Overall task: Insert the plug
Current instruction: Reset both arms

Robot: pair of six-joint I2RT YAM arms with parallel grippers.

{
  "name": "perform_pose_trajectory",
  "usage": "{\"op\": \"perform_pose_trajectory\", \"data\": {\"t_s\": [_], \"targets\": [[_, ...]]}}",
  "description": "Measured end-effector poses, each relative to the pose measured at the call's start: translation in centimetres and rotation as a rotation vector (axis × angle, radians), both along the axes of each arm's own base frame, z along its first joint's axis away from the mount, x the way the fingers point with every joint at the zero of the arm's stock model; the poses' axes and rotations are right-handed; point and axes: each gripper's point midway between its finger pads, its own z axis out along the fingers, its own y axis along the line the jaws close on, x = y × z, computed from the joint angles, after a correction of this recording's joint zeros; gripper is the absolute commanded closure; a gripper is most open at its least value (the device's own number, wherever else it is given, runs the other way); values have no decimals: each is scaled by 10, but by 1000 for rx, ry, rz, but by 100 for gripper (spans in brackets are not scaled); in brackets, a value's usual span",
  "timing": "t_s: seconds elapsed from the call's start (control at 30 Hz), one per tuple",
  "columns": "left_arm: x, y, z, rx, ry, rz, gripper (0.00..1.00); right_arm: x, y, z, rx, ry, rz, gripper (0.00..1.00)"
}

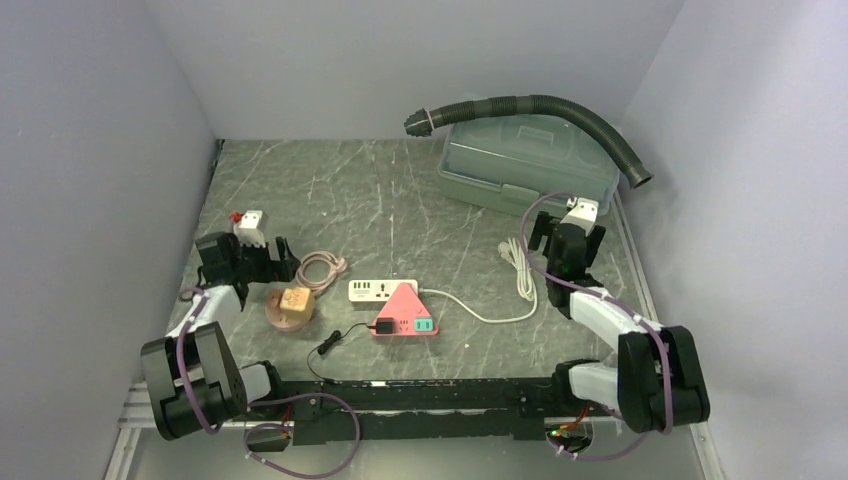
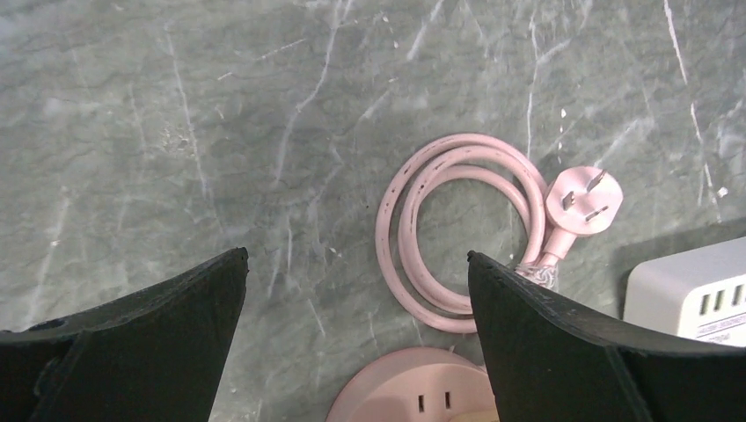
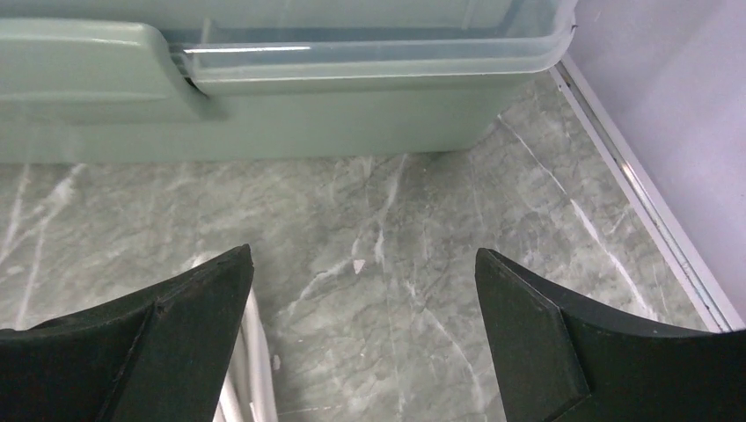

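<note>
A pink three-pin plug (image 2: 583,201) lies flat on the table at the end of its coiled pink cable (image 2: 457,230), which also shows in the top view (image 1: 322,269). A round pink socket unit (image 1: 290,306) sits just in front of the coil, and its top shows in the left wrist view (image 2: 418,391). A white power strip (image 1: 380,290) lies to the right. My left gripper (image 1: 280,259) is open and empty, above the table beside the coil. My right gripper (image 1: 565,228) is open and empty near the green box.
A pink triangular power strip (image 1: 404,313) holds a black adapter with a black cable. A white cable bundle (image 1: 518,266) lies by the right arm. A green lidded box (image 1: 525,160) with a black corrugated hose (image 1: 560,110) stands at the back right. Walls close in on both sides.
</note>
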Motion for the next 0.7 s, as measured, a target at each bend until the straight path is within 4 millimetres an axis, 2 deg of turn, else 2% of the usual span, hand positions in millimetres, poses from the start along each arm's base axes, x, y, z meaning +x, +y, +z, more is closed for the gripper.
{"op": "perform_pose_trajectory", "data": {"t_s": [0.17,0.37,0.6,0.7], "targets": [[-2,-6,-14,0,-70,-25,0,3,-13,-19,-20,16,-22,0],[21,-6,-15,-24,-151,-41,0,2,-18,-32,-18,-15,7,0],[44,1,-12,-61,-225,18,0,17,-14,-37,-19,-65,72,0],[55,8,-6,-57,-301,53,0,11,-14,-45,-21,-86,75,0]]}}
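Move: Both empty hands are settling over bare table, with nothing to grasp. From the left hand the pink coiled cable lies about 8 cm right, 1 cm ahead and 6 below; the round strip is some 9 cm back and 3 right; the pink triangle strip is roughly 26 cm right, 9 back. From the right hand the triangle is about 31 cm left, 12 back and 11 below, the white cable bundle 9 cm left, 4 back, and the green box's middle 16 cm ahead, 7 left. The left hand dips a centimetre or so, then slides forward about 5 cm over open table, away from the round strip and leaving the pink coil behind to its right, while its fingertips tilt up by some 15 degrees. Meanwhile the right hand sinks about 4.5 cm towards the bare marble in front of the green box, first edging slightly right, with a slight upward tilt of the fingers; both grippers stay wide open and touch nothing. ##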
